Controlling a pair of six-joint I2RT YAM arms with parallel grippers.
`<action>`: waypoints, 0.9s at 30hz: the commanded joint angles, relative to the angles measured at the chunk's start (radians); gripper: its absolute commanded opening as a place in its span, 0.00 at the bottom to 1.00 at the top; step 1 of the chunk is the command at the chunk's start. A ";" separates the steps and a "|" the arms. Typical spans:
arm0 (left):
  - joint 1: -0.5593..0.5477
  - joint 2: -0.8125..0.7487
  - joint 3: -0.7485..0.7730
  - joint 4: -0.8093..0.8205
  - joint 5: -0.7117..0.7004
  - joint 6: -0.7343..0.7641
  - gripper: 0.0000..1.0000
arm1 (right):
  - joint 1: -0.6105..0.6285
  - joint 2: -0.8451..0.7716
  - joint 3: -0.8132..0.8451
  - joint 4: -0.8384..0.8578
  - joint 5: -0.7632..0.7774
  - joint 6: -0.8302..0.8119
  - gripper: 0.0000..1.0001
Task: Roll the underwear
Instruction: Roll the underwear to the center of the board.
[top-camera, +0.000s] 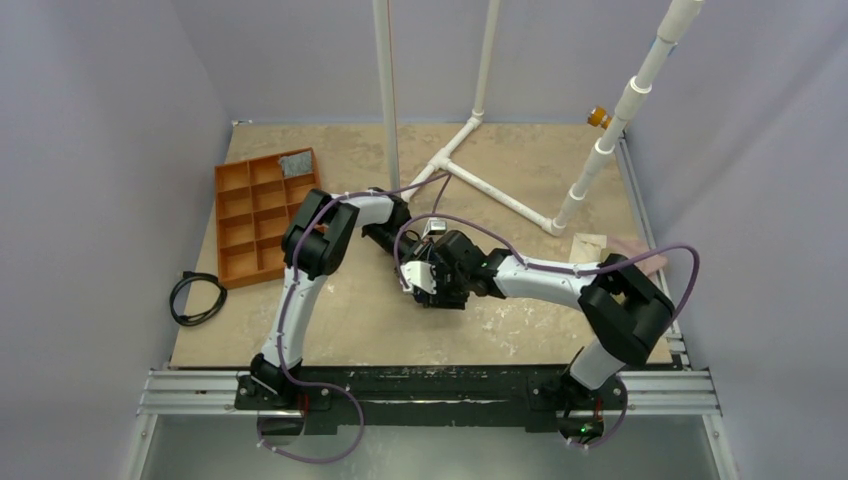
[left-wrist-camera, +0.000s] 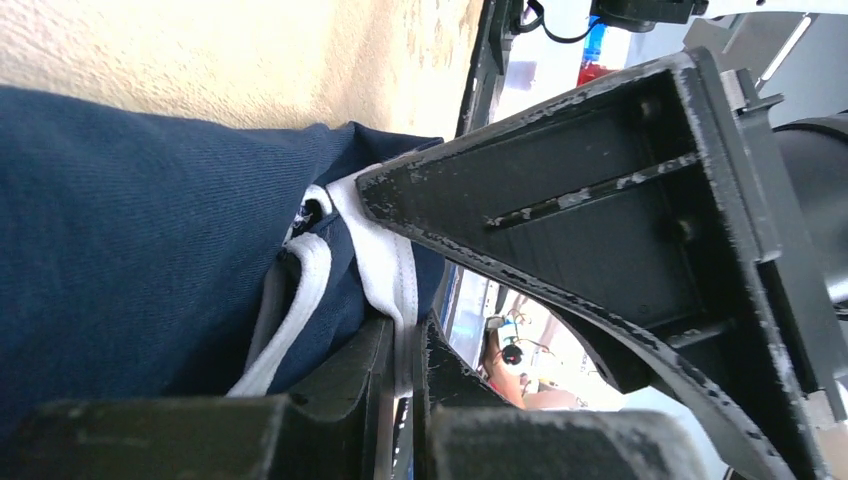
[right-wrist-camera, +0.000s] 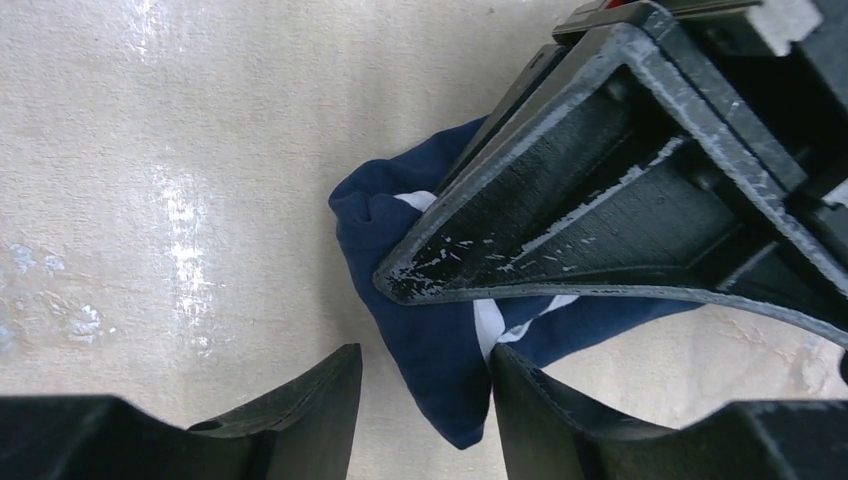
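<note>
The underwear (right-wrist-camera: 430, 335) is a bunched navy-blue cloth with white trim, lying on the beige table. My left gripper (left-wrist-camera: 405, 350) is shut on its white trim (left-wrist-camera: 385, 270), and the navy cloth (left-wrist-camera: 130, 230) fills the left of that view. My right gripper (right-wrist-camera: 425, 385) is open, its fingers (right-wrist-camera: 320, 395) on either side of the lower end of the cloth. The left finger (right-wrist-camera: 560, 210) crosses above the cloth in the right wrist view. In the top view both grippers, the left (top-camera: 405, 250) and the right (top-camera: 440, 280), meet at mid table and hide the cloth.
An orange compartment tray (top-camera: 240, 262) lies at the back left with a grey item (top-camera: 297, 163) in one corner cell. A black cable (top-camera: 197, 297) lies left of the table. A white pipe frame (top-camera: 500, 195) stands at the back. A pale cloth (top-camera: 592, 246) lies at the right edge.
</note>
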 joint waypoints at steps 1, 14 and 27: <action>0.007 0.007 0.009 0.010 0.018 0.005 0.00 | 0.009 0.023 0.037 0.032 -0.004 -0.014 0.46; 0.007 -0.034 -0.004 0.026 -0.028 -0.029 0.19 | 0.040 0.072 0.072 -0.123 -0.040 0.004 0.00; 0.045 -0.185 -0.034 0.006 -0.186 -0.039 0.38 | 0.053 0.049 0.062 -0.250 -0.069 0.095 0.00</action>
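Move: The right hand's half-open fingers straddle the free back-right corner of the rolled underwear, just 1 cm above it; the bundle's middle lies about 3 cm ahead, 3 cm left and 2 cm below. From the left hand, still pinching the band, the middle is some 4 cm ahead, 1 cm right and 2 cm down. From the right hand, the white pipe joint stands about 27 cm ahead, level sideways; the wooden organizer is 15 cm ahead and 34 cm left. The right hand sinks about 1 cm onto the near corner of the underwear, shuts its fingers on it, then draws the pinched cloth back nearly 3 cm, low over the table and almost level. Once that grip has closed, the left fingers open to over a third and let go of the white band, that hand dipping slightly, then backing off some 1.5 cm to the left and rising about as much. ##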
